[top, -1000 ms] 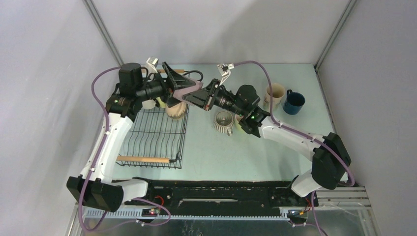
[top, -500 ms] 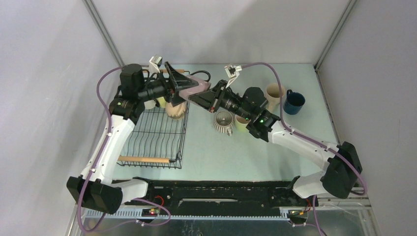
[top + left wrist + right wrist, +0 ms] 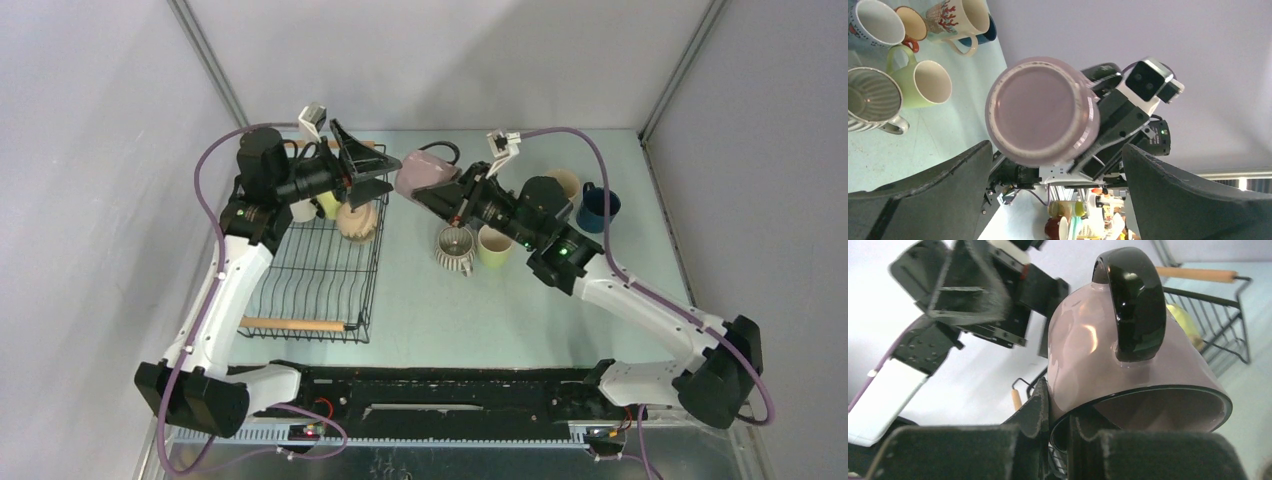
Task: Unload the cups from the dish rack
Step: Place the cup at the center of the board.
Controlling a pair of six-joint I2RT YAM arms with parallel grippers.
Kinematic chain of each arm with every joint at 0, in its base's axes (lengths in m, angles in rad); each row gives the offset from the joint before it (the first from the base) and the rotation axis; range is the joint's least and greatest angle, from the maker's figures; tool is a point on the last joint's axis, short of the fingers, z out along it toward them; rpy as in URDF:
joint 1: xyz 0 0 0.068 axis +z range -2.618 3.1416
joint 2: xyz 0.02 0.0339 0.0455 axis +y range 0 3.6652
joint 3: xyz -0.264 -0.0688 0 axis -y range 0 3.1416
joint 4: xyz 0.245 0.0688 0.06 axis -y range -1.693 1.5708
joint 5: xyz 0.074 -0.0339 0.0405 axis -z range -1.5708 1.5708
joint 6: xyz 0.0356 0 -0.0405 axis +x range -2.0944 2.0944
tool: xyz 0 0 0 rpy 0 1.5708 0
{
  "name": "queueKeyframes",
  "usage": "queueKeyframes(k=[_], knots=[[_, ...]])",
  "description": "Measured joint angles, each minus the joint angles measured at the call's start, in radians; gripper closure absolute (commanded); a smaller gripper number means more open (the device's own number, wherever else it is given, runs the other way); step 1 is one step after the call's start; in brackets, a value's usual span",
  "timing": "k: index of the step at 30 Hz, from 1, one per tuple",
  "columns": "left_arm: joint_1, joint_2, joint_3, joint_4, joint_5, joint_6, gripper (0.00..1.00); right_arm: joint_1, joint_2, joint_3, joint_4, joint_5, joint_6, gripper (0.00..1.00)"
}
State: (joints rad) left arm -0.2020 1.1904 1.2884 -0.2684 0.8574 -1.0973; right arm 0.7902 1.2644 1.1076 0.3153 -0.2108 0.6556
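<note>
A mauve cup [image 3: 425, 177] with a black handle [image 3: 1138, 300] hangs in the air, my right gripper [image 3: 447, 196] shut on its rim, one finger [image 3: 1040, 415] outside and the other inside. My left gripper [image 3: 368, 180] stands open just left of it, touching nothing; the left wrist view shows the cup's base [image 3: 1040, 110] beyond the wide jaws. The black wire dish rack [image 3: 310, 285] holds a tan cup [image 3: 355, 222], a yellow-green cup [image 3: 326, 205] and a white one [image 3: 300, 211] at its far end.
On the table right of the rack stand a ribbed cream cup [image 3: 455, 248], a yellow-green cup [image 3: 493, 245], a tan cup [image 3: 565, 184] and a dark blue cup [image 3: 597, 206]. The rack's wooden handle [image 3: 292, 324] lies near the arm bases.
My right gripper has carried the mauve cup to the right, out from between the left gripper's open fingers. The left arm has drawn back slightly.
</note>
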Motion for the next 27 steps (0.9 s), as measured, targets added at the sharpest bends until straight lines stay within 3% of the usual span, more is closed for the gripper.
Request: queueKeyframes(k=[6, 12, 20, 27], knots=[[0.004, -0.025, 0.000, 0.008, 0.007, 0.047, 0.00, -0.044, -0.088, -0.010, -0.204, 0.043, -0.018, 1.00], [0.003, -0.040, 0.000, -0.108, -0.023, 0.197, 0.00, -0.106, -0.200, -0.009, -0.470, 0.099, -0.035, 1.00], [-0.082, -0.055, 0.001, -0.355, -0.238, 0.481, 0.00, -0.200, -0.270, 0.053, -0.900, 0.190, -0.078, 1.00], [-0.208, -0.078, 0.000, -0.436, -0.431, 0.632, 0.00, -0.272, -0.203, 0.111, -1.168, 0.257, -0.146, 1.00]])
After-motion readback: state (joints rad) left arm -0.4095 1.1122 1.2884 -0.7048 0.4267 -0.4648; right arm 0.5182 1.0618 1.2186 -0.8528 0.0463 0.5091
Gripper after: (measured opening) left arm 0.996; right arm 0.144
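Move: The right hand holds the pink cup by its wall. The clear board beside the light green cup, where the pink cup seems bound, lies about 22 cm to this hand's right, 5 cm ahead and 33 cm below. At that same depth and reach, the light green cup stands some 13 cm right and the striped cup 5 cm right; the orange cup is about 14 cm ahead and 17 cm right. From the empty left hand the clear spot is roughly 29 cm right, 3 cm ahead and 34 cm down. Keeping its pinch on the pink cup, the right hand swings some 20 cm to its right, away from the left hand and high past the striped and light green cups, while sinking about 14 cm at a quickening pace; as it goes the wrist tips the fingers down, drops its left side and turns clockwise towards the open board. The left hand, empty and wide open, first hovers and then lowers about 9 cm beside the rack, easing back 3 cm and rolling its left side up some 30 degrees. ##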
